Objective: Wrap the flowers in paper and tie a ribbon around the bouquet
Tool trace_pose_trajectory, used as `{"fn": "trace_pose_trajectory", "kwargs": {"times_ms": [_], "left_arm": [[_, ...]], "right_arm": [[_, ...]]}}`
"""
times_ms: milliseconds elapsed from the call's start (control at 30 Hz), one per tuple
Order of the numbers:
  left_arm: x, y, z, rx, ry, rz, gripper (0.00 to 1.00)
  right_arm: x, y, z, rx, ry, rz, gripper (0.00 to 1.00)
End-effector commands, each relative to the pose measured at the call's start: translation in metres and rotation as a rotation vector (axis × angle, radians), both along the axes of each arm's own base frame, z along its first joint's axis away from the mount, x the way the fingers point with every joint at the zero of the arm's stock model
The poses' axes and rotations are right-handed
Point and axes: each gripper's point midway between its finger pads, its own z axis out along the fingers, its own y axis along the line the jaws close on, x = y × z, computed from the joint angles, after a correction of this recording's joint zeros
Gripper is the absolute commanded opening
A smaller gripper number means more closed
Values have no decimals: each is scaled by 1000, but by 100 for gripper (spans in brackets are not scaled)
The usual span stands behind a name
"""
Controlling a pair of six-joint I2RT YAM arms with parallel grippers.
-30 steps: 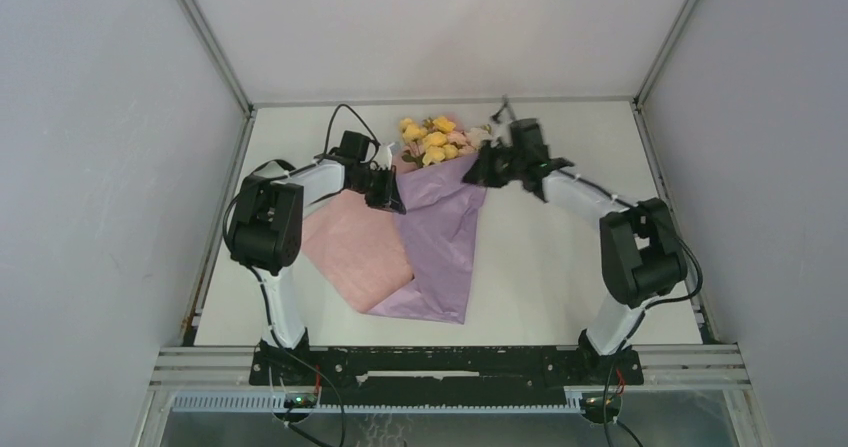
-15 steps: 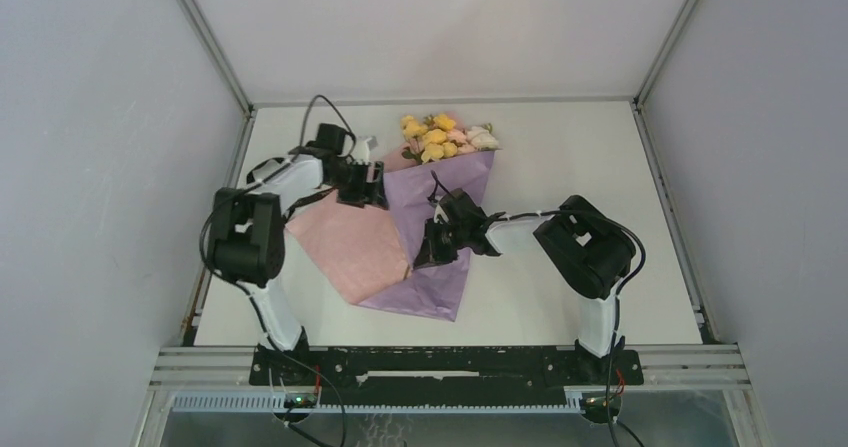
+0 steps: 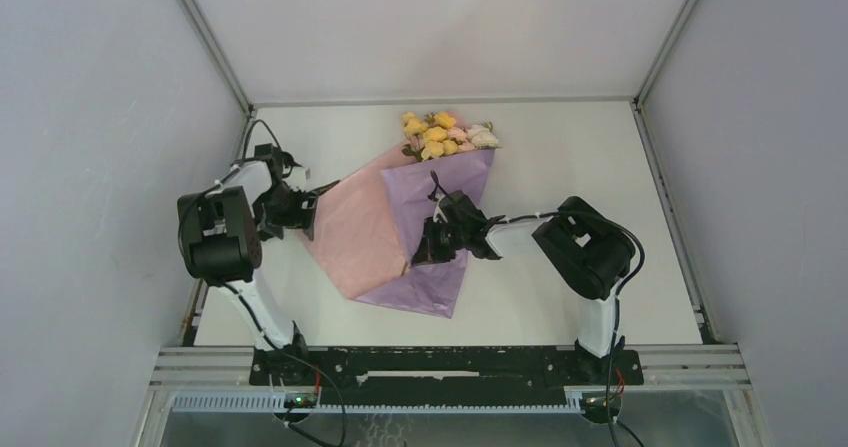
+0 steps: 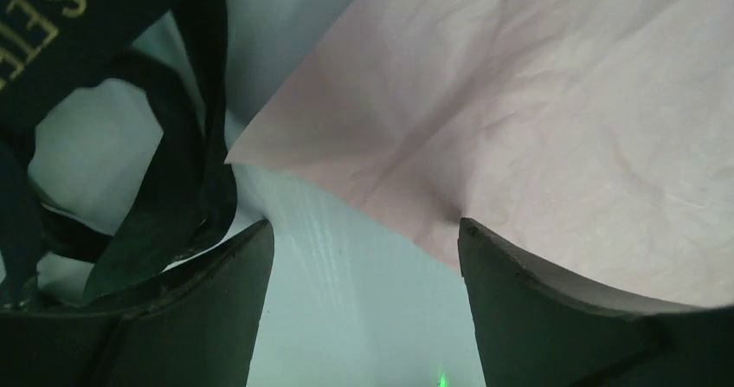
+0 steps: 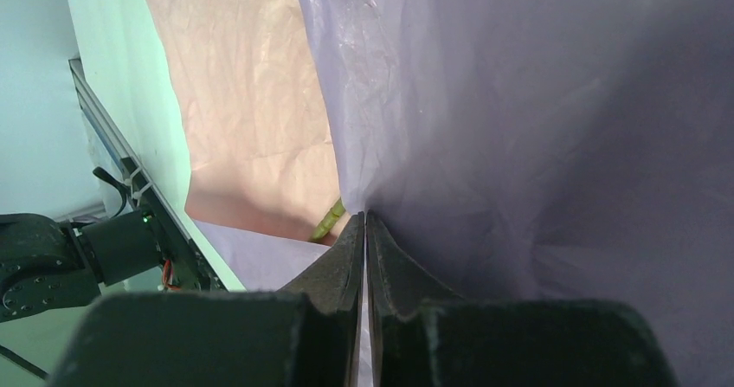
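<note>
The paper (image 3: pixel 355 235) lies in the middle of the table, pink face up on the left, with a lilac flap (image 3: pixel 450 207) folded over from the right. The flowers' (image 3: pixel 442 135) blooms stick out at its far end, and one green stem (image 5: pixel 327 221) shows under the flap's edge. My right gripper (image 3: pixel 422 249) is shut on that lilac edge (image 5: pixel 364 218). My left gripper (image 3: pixel 305 212) is open just off the pink sheet's left corner (image 4: pixel 537 101), with bare table between its fingers (image 4: pixel 216 309). The black ribbon (image 4: pixel 177 179) lies bunched to the left of it.
White table (image 3: pixel 560 157) with a raised frame rail along its left (image 3: pixel 232 182) and right edges. Grey walls close in the sides and back. The arm bases stand on the black rail (image 3: pixel 440 362) at the near edge.
My left gripper opened, let go of the paper and drew back left. My right gripper came from beside the blooms down to the lilac edge and shut on it.
</note>
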Motion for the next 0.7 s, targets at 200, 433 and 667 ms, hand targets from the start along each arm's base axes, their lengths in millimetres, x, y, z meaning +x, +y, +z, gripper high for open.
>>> {"fn": "trace_pose_trajectory", "kwargs": {"times_ms": [200, 433, 667], "left_arm": [[23, -36, 3, -85, 54, -101, 70], [19, -75, 13, -212, 71, -159, 57], [15, -91, 29, -275, 32, -178, 29]], "right_arm": [[3, -24, -10, -70, -54, -37, 11], [5, -29, -9, -88, -68, -39, 11], [5, -34, -12, -85, -60, -52, 11]]}}
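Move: The pink paper's left corner lies about 4 cm ahead of the left hand, 2 cm to its left and a centimetre below; the black ribbon is about 6 cm ahead and 7 cm left of that hand. The right fingertips are already on the purple paper's folded edge, with the stem end some 2 cm to their left and 1 cm back. From the right hand, the pink corner is about 28 cm left and 10 cm ahead. The left hand slides about 2 cm forward low beside the pink paper's corner as its wide-open fingers begin to close, then sweeps about 8 cm to the right, inward over the paper towards the purple flap, taking the pink edge between the fingers while the gap narrows to about half, the fingertips swing some 10 degrees to the right and the hand barely rises. Meanwhile the right hand keeps its nearly shut fingertips on the purple folded edge by the stem end, giving way only some 1.5 cm to the right. ##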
